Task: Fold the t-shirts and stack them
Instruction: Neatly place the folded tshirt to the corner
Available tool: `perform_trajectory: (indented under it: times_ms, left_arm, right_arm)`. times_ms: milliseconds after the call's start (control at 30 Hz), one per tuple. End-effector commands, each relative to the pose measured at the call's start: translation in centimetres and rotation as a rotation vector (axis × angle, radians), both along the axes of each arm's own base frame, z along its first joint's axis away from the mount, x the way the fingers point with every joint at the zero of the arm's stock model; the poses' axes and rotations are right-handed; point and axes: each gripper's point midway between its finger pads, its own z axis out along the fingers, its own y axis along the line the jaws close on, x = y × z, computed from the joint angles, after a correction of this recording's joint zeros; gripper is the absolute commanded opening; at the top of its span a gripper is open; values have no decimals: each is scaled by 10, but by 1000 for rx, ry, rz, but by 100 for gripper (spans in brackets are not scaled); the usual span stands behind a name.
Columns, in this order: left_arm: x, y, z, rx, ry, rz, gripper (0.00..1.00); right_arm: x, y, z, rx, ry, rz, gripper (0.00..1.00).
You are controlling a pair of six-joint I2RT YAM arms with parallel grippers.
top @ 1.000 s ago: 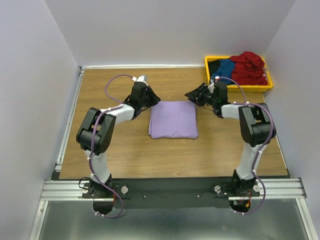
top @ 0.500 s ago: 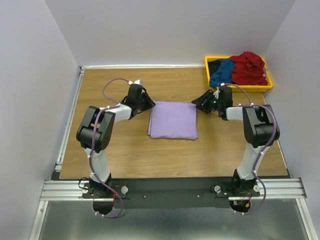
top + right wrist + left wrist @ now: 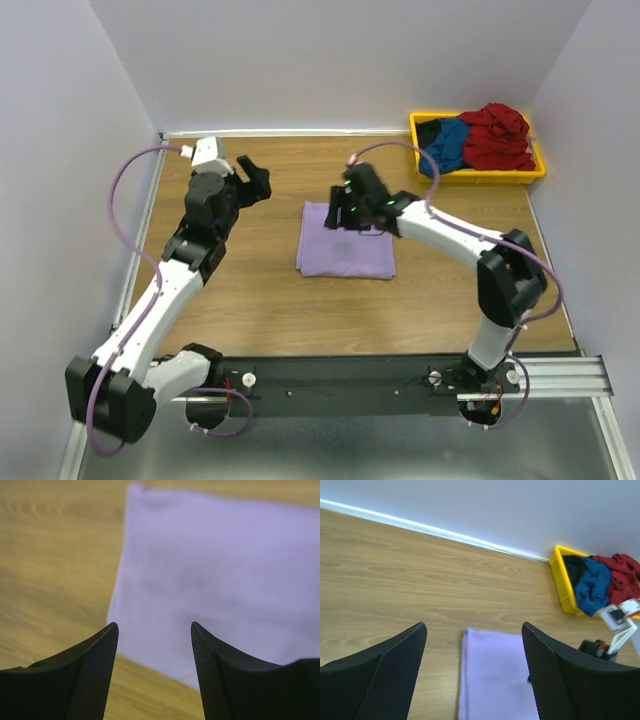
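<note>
A lavender t-shirt [image 3: 345, 248] lies folded into a rectangle mid-table; it also shows in the left wrist view [image 3: 495, 680] and fills the right wrist view [image 3: 220, 575]. My left gripper [image 3: 257, 182] [image 3: 474, 626] is open, raised and empty, to the left of the shirt. Over the shirt's far edge hovers my right gripper [image 3: 347, 212] [image 3: 153, 625], open with nothing between its fingers. Dark red [image 3: 497, 135], blue [image 3: 447, 145] and black [image 3: 428, 131] t-shirts are heaped in the yellow bin [image 3: 415, 135].
The yellow bin [image 3: 559, 582] stands at the back right corner by the wall. Grey walls enclose the table on three sides. Bare wood [image 3: 250, 300] surrounds the folded shirt.
My left gripper has opened, risen and pulled back left from the shirt's corner. My right gripper has opened wider and swung left over the shirt's far edge. The shirt has stayed put.
</note>
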Motion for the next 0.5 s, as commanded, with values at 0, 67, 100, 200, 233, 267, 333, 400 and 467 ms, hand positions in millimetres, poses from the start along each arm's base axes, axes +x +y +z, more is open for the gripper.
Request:
perform_trajectory:
  times_ms: [0, 67, 100, 200, 233, 267, 333, 400, 467]
  left_arm:
    - [-34, 49, -58, 165, 148, 156, 85]
    - [-50, 58, -62, 169, 144, 177, 85]
    - [-55, 62, -65, 170, 145, 185, 84]
    - [-70, 73, -74, 170, 143, 218, 82]
    - [-75, 76, -70, 169, 126, 222, 82]
    - [-78, 79, -75, 179, 139, 233, 83]
    - [-84, 82, -73, 180, 132, 236, 84]
    - [-88, 86, -72, 187, 127, 249, 84]
    - [-91, 88, -65, 174, 93, 257, 84]
  right_arm:
    - [-34, -6, -38, -306, 75, -68, 68]
    - [-41, 26, -41, -341, 67, -36, 68]
    - [-44, 36, -43, -355, 67, -23, 68]
    - [-47, 71, -53, -398, 64, 2, 68]
    - [-47, 77, -59, -415, 68, 3, 68]
    - [-54, 82, -77, -456, 90, 13, 68]
    - [-49, 96, -77, -461, 65, 3, 67]
    - [-50, 104, -89, -483, 60, -6, 65]
    - [-49, 105, -98, -494, 68, -16, 64]
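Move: The t-shirt's near-left corner lies about 9 cm to the right gripper's left, some 7 cm back and 10 cm below. From that gripper the far-left corner is 9 cm ahead and 7 cm left, the near-right corner 8 cm back and 13 cm right, and the shirt's middle about 2 cm right, level with it fore and aft. From the left gripper the near-left corner is some 8 cm back, 10 cm right and 26 cm below. Swing the right gripper about 12 cm left over the folded t-shirt, sinking some 9 cm and drawing back a little, to bring it down at the near-left corner; roll its left side down about 20 degrees and keep the fingers open. Meanwhile pull the empty, open left gripper back, left and down, clear of the shirt. ##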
